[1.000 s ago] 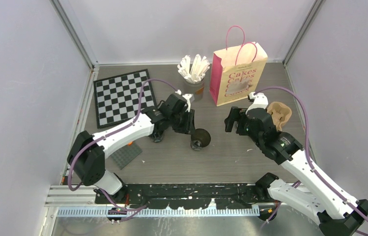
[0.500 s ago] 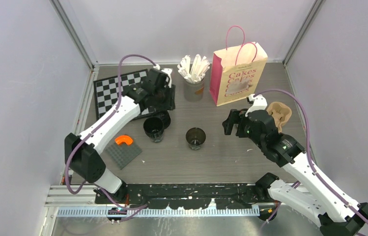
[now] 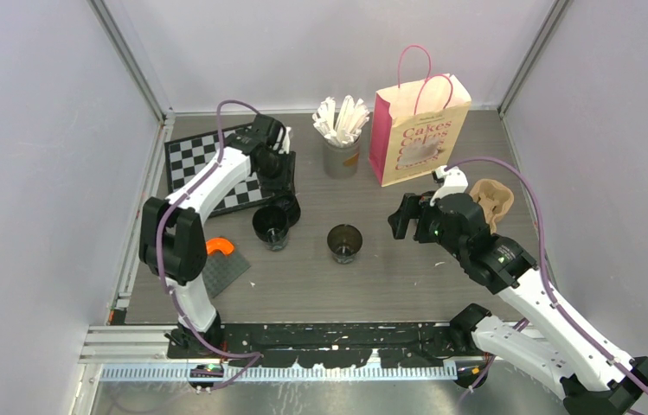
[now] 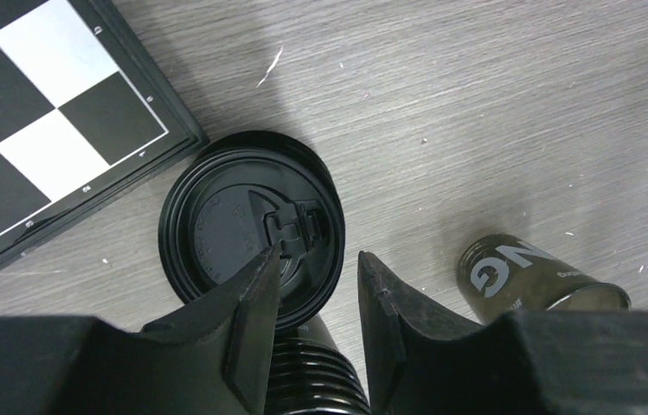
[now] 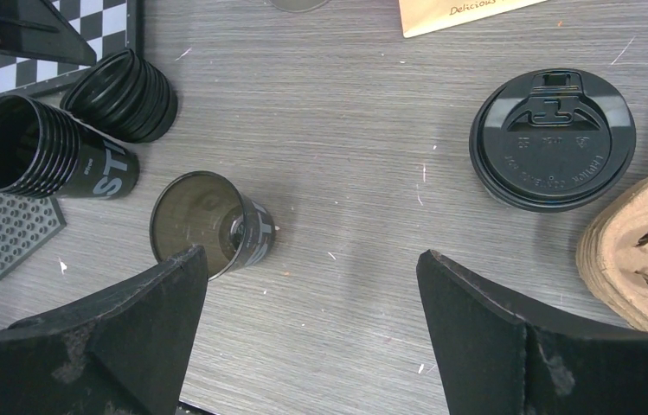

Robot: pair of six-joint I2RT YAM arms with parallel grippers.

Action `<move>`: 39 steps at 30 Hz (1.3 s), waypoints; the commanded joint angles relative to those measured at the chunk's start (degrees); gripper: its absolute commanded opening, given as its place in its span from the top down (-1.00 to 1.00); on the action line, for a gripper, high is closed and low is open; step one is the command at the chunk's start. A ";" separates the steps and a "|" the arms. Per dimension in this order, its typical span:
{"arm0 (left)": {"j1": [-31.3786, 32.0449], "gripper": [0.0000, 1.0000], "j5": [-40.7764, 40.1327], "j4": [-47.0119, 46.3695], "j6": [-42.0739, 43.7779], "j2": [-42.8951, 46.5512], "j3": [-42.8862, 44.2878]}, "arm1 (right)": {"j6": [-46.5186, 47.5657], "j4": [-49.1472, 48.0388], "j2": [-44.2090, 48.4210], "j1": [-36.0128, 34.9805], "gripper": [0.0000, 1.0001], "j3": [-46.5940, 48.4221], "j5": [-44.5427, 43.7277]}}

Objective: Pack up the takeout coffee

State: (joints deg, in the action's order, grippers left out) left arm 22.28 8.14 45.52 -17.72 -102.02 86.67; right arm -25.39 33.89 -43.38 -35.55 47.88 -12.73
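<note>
A lone takeout coffee cup (image 3: pixel 344 243) (image 5: pixel 212 225) stands upright without a lid at mid table. Left of it stands a nested stack of black cups (image 3: pixel 270 226) (image 5: pixel 43 160), with a stack of black lids (image 3: pixel 289 207) (image 4: pixel 251 225) just behind. My left gripper (image 3: pixel 284 177) (image 4: pixel 318 255) hovers over the lid stack, open, with nothing between its fingers. Over bare table right of the lone cup, my right gripper (image 3: pixel 400 218) (image 5: pixel 311 255) is open wide and empty. A single lid (image 5: pixel 552 138) lies beside the brown cup carrier (image 3: pixel 493 201) (image 5: pixel 640 251). The pink paper bag (image 3: pixel 420 130) stands upright at the back.
A chessboard (image 3: pixel 203 169) (image 4: pixel 35 130) lies at back left, its edge close to the lid stack. A grey cup of white sticks (image 3: pixel 342 138) stands left of the bag. A grey studded plate (image 3: pixel 221 272) and an orange piece (image 3: pixel 221 246) lie at front left.
My left arm has swung away from the lone cup at mid table to the lid stack by the chessboard, and the cup stack now shows. The right gripper has barely moved.
</note>
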 commanded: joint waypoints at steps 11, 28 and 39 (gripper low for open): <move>-0.40 0.21 6.84 1.71 3.86 -4.84 4.38 | 0.78 -3.18 -0.98 -0.14 -0.89 -0.37 -0.32; -0.40 0.82 6.01 3.08 4.97 -5.85 5.61 | 1.13 -4.53 -2.70 -0.21 -0.89 -1.16 -1.18; -0.49 1.00 5.99 4.51 5.40 -6.09 5.90 | 0.89 -5.50 -5.04 -0.16 -0.89 -0.72 -0.38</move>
State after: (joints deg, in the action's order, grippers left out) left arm 22.09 13.61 49.01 -13.06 -108.99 90.74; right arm -25.15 31.24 -47.94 -35.55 46.81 -12.93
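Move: The left hand hovers half open over the edge of the stack of black lids, whose middle lies about 2 cm ahead, 3 cm left and 5 cm below. The cup stack is some 5 cm back and 6 cm left, the single cup about 11 cm back and 15 cm right, both roughly 4 cm lower. From the right hand the lid stack is around 8 cm ahead, 29 cm left and 14 cm below. The left hand eases right, then sinks about 3 cm and shuts its fingers at the lid stack's right-hand rim. ##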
